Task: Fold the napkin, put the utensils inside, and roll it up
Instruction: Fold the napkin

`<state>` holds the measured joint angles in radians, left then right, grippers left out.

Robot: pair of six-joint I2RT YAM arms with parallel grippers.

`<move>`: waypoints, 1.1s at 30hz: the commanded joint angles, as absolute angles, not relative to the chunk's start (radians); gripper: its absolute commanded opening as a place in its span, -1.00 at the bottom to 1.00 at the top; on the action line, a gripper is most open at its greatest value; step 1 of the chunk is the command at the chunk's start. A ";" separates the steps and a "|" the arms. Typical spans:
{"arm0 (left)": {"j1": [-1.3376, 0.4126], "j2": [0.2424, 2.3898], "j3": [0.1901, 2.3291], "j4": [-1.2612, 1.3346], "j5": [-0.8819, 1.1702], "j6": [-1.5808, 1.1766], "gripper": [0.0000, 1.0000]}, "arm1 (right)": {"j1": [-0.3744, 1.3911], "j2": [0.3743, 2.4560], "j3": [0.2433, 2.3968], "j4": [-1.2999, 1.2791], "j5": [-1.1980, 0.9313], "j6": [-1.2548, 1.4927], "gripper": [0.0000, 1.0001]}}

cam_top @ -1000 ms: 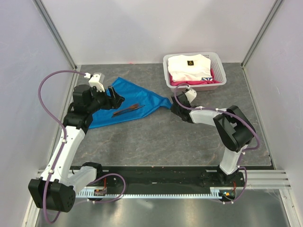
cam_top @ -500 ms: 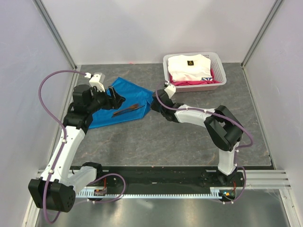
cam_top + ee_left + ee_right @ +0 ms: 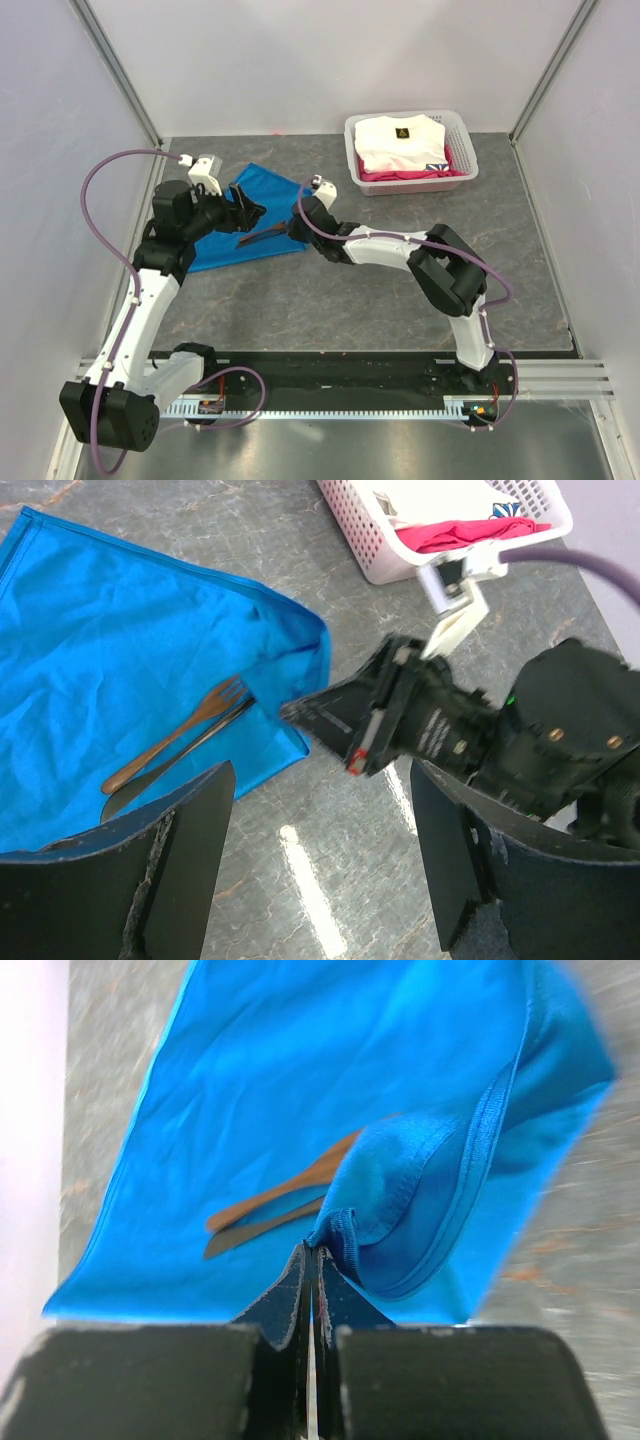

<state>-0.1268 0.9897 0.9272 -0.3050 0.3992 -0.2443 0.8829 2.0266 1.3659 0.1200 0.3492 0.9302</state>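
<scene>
The bright blue napkin [image 3: 225, 235] lies on the grey table at the left, its right corner lifted and pulled back over itself. My right gripper [image 3: 312, 1250] is shut on that corner of the napkin [image 3: 400, 1180], low over the cloth [image 3: 120, 650]. The utensils [image 3: 262, 236] lie on the cloth just left of it. They are a brownish fork [image 3: 175, 735] and a dark pointed knife [image 3: 165, 775], side by side. My left gripper [image 3: 320, 780] hangs open above the napkin's near edge and holds nothing. It faces the right gripper [image 3: 300, 712].
A white basket [image 3: 352, 150] of folded white and pink clothes [image 3: 400, 140] stands at the back right, beyond the right arm. Bare grey tabletop [image 3: 380, 300] spreads in front of both arms. The enclosure walls rise close on the left and right.
The right gripper has carried the napkin's right corner leftward, folding the cloth back toward the utensils. The left arm has stayed still and open.
</scene>
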 commanded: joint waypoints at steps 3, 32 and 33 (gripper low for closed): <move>-0.133 0.974 0.927 -0.264 0.423 -0.279 0.57 | 0.923 2.100 1.469 0.182 0.265 0.907 -1.00; -0.135 0.988 0.923 -0.261 0.436 -0.284 0.57 | 0.986 2.212 1.614 0.199 0.063 0.798 -1.00; -0.135 0.986 0.923 -0.261 0.436 -0.285 0.57 | 0.985 2.217 1.620 0.199 0.057 0.795 -1.00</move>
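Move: The right hand already holds the napkin's lifted corner, which is being carried over the fork; the fork's middle lies about 5 cm to its left, 1 cm ahead and some 8 cm below. The knife lies beside it, around 5 cm left and 1 cm back. The open napkin's far corner is roughly 16 cm ahead and 10 cm left. From the idle left hand the fork is some 4 cm ahead, straight in line and about 22 cm below. Still pinching the napkin's corner in shut fingers, the right hand draws it left by about 10 cm and back by some 4 cm, nearly level, across the utensils towards the napkin's left near corner. It slows after a quicker start, and the hand turns some 20 degrees counter-clockwise as it goes. ##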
